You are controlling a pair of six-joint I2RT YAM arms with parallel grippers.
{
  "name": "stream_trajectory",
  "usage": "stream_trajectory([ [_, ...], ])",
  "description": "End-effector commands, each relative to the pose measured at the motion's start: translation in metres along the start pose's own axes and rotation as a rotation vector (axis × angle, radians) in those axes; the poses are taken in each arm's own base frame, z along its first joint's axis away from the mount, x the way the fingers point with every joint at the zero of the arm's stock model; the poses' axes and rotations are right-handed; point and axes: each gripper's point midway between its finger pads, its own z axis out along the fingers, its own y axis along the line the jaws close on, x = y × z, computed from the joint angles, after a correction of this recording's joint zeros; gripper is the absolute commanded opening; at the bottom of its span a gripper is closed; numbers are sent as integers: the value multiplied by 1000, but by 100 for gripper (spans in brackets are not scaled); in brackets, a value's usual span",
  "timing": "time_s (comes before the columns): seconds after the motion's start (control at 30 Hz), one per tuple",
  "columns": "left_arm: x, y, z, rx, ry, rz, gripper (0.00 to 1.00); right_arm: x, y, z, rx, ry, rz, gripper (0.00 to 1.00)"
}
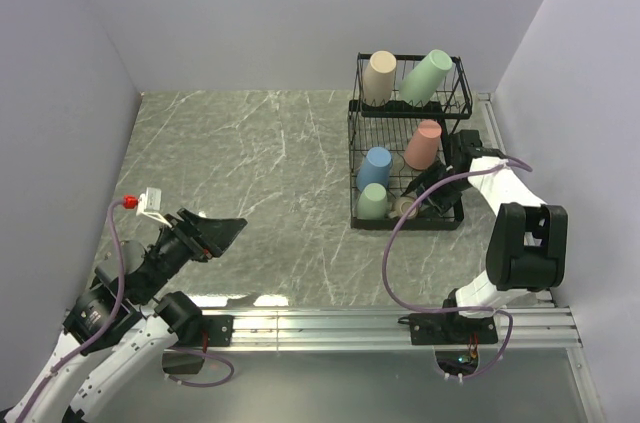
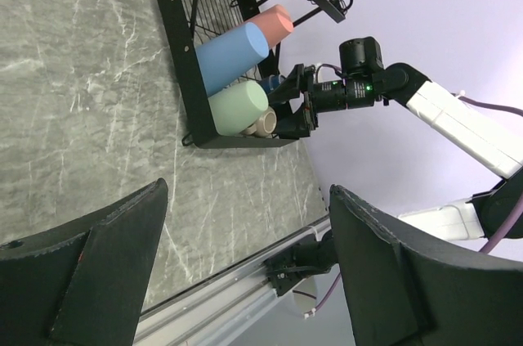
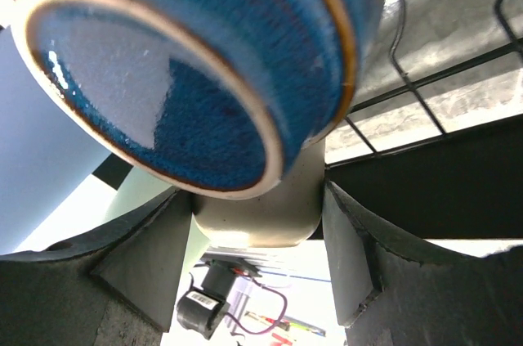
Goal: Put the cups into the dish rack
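The black wire dish rack stands at the back right. Its upper tier holds a beige tumbler and a pale green tumbler. The lower tier holds a salmon-pink tumbler, a blue tumbler and a second pale green tumbler. My right gripper reaches into the lower tier's near right corner and is shut on the olive-tan mug. The dark navy mug lies right against it. My left gripper is open and empty, far left of the rack.
The marble tabletop stretches between my left gripper and the rack. The aluminium rail runs along the near edge. Pale walls close in on the left, back and right. A purple cable loops off my right arm.
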Motion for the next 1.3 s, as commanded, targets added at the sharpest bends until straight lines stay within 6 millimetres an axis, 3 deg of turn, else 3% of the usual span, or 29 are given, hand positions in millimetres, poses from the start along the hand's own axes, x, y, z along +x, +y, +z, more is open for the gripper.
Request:
stream_trajectory([
  [0.0, -13, -9, -7, 20, -41, 17, 85, -2, 0, 5, 19, -15, -19, 57],
  [0.17, -12, -10, -6, 24, -39, 16, 85, -2, 2, 0, 25, -33, -39, 70],
  [0.3, -12, -11, -5, 27, -35, 13, 85, -10, 7, -13, 22, -93, -54, 94],
  [0.63, -11, -16, -1, 39, -21, 13, 85, -15, 25, -42, -31, -160, -90, 97],
  [0.9, -12, -21, 8, 25, 5, 50, 85, -7, 46, -96, -116, -255, -175, 98],
  [1.1, -24, -32, 23, 0, 9, 116, 86, 14, 55, -155, -243, -389, -297, 98],
  [1.17, -27, -38, 33, -10, 22, 157, 86, 30, 57, -179, -330, -448, -350, 98],
  [1.27, -32, -47, 52, -16, 41, 212, 89, 58, 48, -192, -416, -497, -432, 99],
])
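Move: The small tan cup is already down in the rack's front row between the right hand's fingers, its middle about 1 cm left of and 1 cm below that hand, level with it fore and aft. Counted from the right hand, the small green cup lies some 9 cm left and level fore and aft; the dark blue mug, roughly 5 cm right and 4 cm ahead; the light blue cup, 8 cm ahead and 8 cm left. From the left hand, the tan cup is about 33 cm right, 14 cm ahead and 22 cm lower. The tan cup is let go first: the right fingers, still gripping it at the start, spread almost fully, and only then does the hand climb clear, slowly then fast, about 18 cm straight up out of the rack, easing back a little at the end while its fingertips swing up and forward some 35 degrees. Late on, the empty, open left hand drifts forward, right and up. ##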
